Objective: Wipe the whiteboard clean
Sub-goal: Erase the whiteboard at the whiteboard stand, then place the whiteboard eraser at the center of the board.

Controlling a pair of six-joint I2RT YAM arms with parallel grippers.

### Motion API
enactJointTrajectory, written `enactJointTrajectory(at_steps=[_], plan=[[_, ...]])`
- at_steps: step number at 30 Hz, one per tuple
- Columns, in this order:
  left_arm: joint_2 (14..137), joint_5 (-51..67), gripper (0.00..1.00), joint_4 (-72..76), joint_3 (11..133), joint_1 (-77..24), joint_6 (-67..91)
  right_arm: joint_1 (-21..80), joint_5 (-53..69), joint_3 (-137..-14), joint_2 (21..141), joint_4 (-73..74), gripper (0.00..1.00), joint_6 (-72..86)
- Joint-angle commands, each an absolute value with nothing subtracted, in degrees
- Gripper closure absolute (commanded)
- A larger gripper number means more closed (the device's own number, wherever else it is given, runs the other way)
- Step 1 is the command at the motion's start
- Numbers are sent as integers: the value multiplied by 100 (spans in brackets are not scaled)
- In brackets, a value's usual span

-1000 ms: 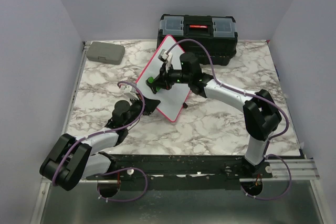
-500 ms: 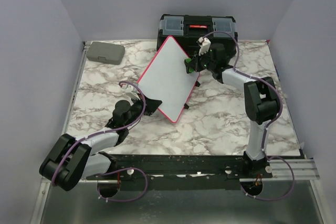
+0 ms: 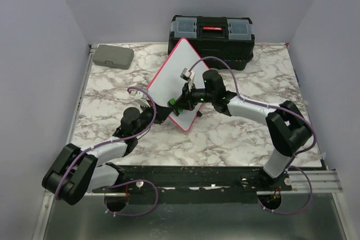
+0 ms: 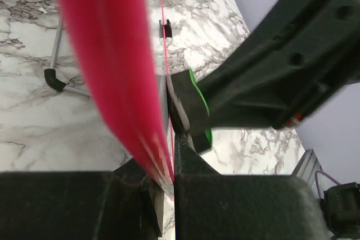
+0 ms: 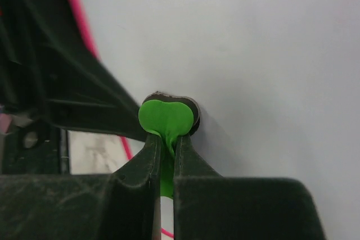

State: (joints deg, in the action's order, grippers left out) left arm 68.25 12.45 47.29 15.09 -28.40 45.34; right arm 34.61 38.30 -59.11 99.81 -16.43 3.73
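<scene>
The whiteboard (image 3: pixel 174 74), white with a thin red frame, stands tilted on one corner in mid-table and its face shows no writing. My left gripper (image 3: pixel 162 111) is shut on its lower-left edge; in the left wrist view the red frame (image 4: pixel 126 77) runs down into the pinched jaws of that gripper (image 4: pixel 170 168). My right gripper (image 3: pixel 178 104) is shut on a small green eraser (image 3: pixel 172 102) and presses it against the board's lower part. In the right wrist view the eraser (image 5: pixel 166 117), with its dark pad, lies flat on the white face (image 5: pixel 253 54) between the right gripper's (image 5: pixel 167 139) fingers.
A black toolbox (image 3: pixel 211 32) stands right behind the board at the table's far edge. A small grey case (image 3: pixel 112 56) lies at the far left. A grey board leg with a black foot (image 4: pixel 53 77) rests on the marble. The left gripper's body (image 5: pixel 39 77) is close beside the eraser.
The right gripper carried the eraser from the board's middle up to its right edge, then back down to the lower corner by the left gripper. The left gripper and board stayed put.
</scene>
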Motion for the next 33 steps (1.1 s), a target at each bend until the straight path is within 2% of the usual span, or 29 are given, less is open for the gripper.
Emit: enactJointTrajectory(at_steps=[1, 5, 9, 12, 14, 17, 24, 26, 29, 33], plan=[[6627, 1978, 100, 5427, 1613, -3001, 4652, 3641, 4247, -6397, 9897, -1540, 99, 896], [6620, 1957, 100, 5384, 1566, -3005, 4605, 3424, 4012, -7257, 10090, -1295, 99, 943], [6607, 1882, 100, 5338, 1577, -2997, 4605, 3314, 2260, -8009, 10478, -685, 99, 655], [6606, 1863, 99, 5247, 1603, -2997, 4575, 2916, 2507, -8088, 10478, -400, 99, 470], [6525, 1754, 90, 5116, 1608, -2997, 4537, 2649, 3253, -7882, 10108, -372, 99, 400], [6343, 1543, 71, 4882, 1591, -2997, 4485, 2523, 3966, -7660, 9351, 311, 99, -226], [5775, 1109, 30, 4325, 1556, -2980, 4293, 2124, 3597, -6792, 7930, 1596, 99, -954], [5659, 1072, 25, 4201, 1553, -2979, 4240, 1927, 3437, -6600, 7716, 1972, 99, -1098], [5565, 1083, 23, 4080, 1551, -2971, 4182, 1539, 3340, -6303, 7389, 2439, 99, -1354], [5498, 1098, 19, 4043, 1508, -2938, 4146, 1348, 2618, -5768, 7028, 2821, 99, -1762]])
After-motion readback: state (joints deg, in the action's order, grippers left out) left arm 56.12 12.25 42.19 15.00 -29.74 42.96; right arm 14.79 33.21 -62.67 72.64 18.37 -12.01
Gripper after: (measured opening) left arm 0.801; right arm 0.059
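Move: Just inside the whiteboard's near-left rim, the right hand holds the green eraser on the white face; the whiteboard's middle is about 8 cm ahead, 2 cm right and 2 cm higher. The near black foot sits some 10 cm to its right, 1 cm ahead and 9 cm below; the toolbox is roughly 31 cm ahead and 18 cm right. From the left hand, shut on the near-left rim, the board's middle lies about 11 cm ahead, 4 cm right and 2 cm up. Ending its pass at the near-left rim, the right hand keeps the eraser pinched and rises about 10 cm forward over the whiteboard, then swings right and somewhat back, well clear beyond its right edge, turning some 20 degrees clockwise. The left hand, still shut on the rim, first draws back and right about 2 cm, then opens wide, lets go and lifts about 5 cm. ##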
